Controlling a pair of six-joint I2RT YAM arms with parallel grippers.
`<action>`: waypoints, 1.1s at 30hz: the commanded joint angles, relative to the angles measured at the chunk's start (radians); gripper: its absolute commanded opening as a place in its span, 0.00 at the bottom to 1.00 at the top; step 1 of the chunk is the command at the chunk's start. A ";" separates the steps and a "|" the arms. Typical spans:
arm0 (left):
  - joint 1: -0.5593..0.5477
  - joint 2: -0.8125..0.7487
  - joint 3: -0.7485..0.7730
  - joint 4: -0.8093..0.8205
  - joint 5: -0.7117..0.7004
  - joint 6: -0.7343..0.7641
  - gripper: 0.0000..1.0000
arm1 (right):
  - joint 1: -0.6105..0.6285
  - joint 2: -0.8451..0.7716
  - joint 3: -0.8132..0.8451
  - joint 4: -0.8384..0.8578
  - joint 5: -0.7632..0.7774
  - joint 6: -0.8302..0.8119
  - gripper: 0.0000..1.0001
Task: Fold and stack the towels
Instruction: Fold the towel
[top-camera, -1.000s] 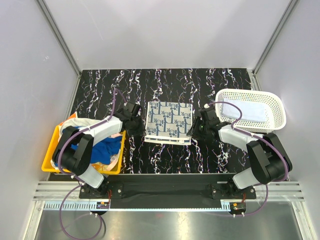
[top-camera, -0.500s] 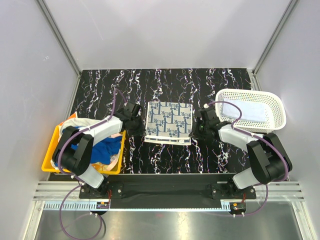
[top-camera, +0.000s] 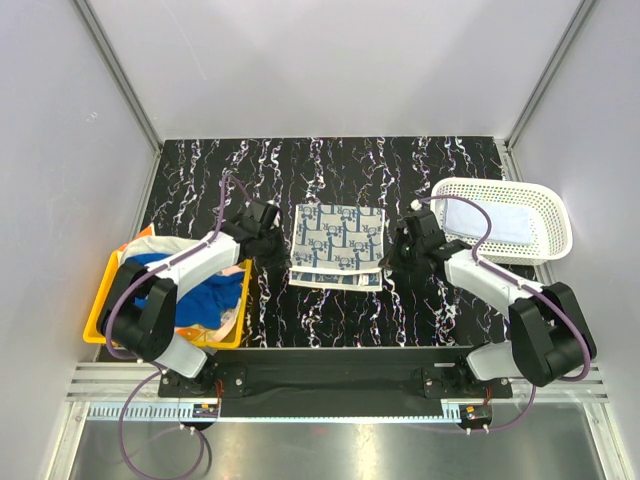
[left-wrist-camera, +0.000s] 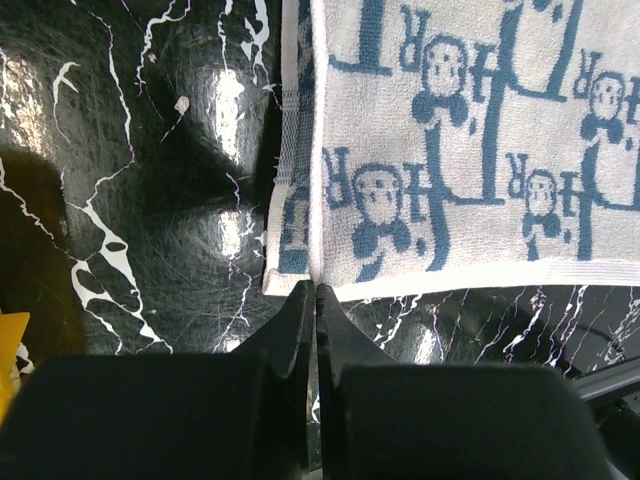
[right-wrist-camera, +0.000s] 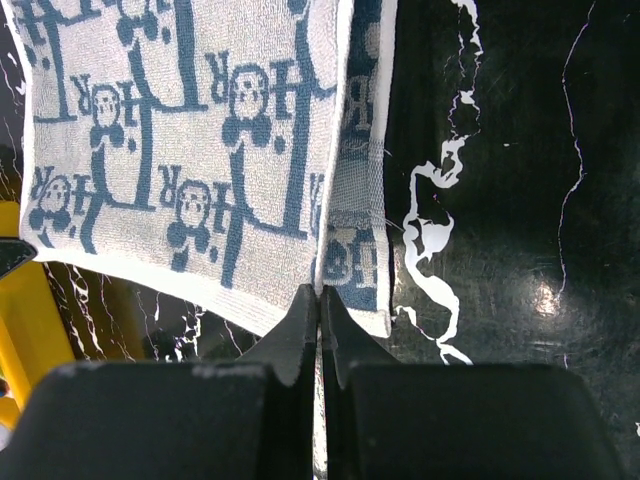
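A white towel with a blue pattern (top-camera: 337, 243) lies folded in the middle of the black marble table. My left gripper (top-camera: 281, 259) is shut on its near left corner, seen close up in the left wrist view, where the left gripper (left-wrist-camera: 316, 291) pinches the white hem of the patterned towel (left-wrist-camera: 460, 150). My right gripper (top-camera: 390, 262) is shut on the near right corner; in the right wrist view the right gripper (right-wrist-camera: 320, 294) clamps the upper layer of the patterned towel (right-wrist-camera: 190, 150). More towels, a royal blue one (top-camera: 208, 294) among them, fill the bin on the left.
The yellow bin (top-camera: 96, 318) stands at the near left, by the left arm. A white perforated basket (top-camera: 556, 214) at the right holds a folded pale towel (top-camera: 488, 221). The bin's yellow edge (right-wrist-camera: 22, 300) shows beyond the towel in the right wrist view.
The right gripper has shut on the towel's near right corner. Both grippers have risen slightly, and the towel's near edge has risen with them.
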 joint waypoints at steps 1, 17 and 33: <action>-0.003 -0.046 0.029 0.002 -0.004 0.002 0.00 | 0.008 -0.036 0.028 -0.021 0.005 -0.009 0.00; -0.009 -0.020 -0.114 0.099 0.038 -0.009 0.00 | 0.058 0.027 -0.113 0.097 -0.004 0.034 0.00; -0.009 -0.037 -0.062 0.039 0.018 0.013 0.00 | 0.055 -0.016 -0.035 -0.018 0.068 -0.014 0.00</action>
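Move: Each hand pinches one corner of the upper layer's near edge. Below the left hand, the bottom layer's near left corner lies about 3 cm back and 5 cm down, in line sideways. The towel's far edge has its middle 15 cm ahead and 10 cm right, and the yellow basket is centred 25 cm left and 6 cm back. From the right hand, the bottom layer's near right corner is likewise 3 cm back and 5 cm down; the white basket is centred 23 cm right and 10 cm ahead. Still pinching its two corners, both hands keep the upper layer's near edge stretched between them. After a brief hover they draw it back about 3 cm while lowering it some 4 to 5 cm, down over the bottom layer's near edge. The wrists tip about 5 degrees, the fingers stay shut, and both hands start to rise slightly at the end. ##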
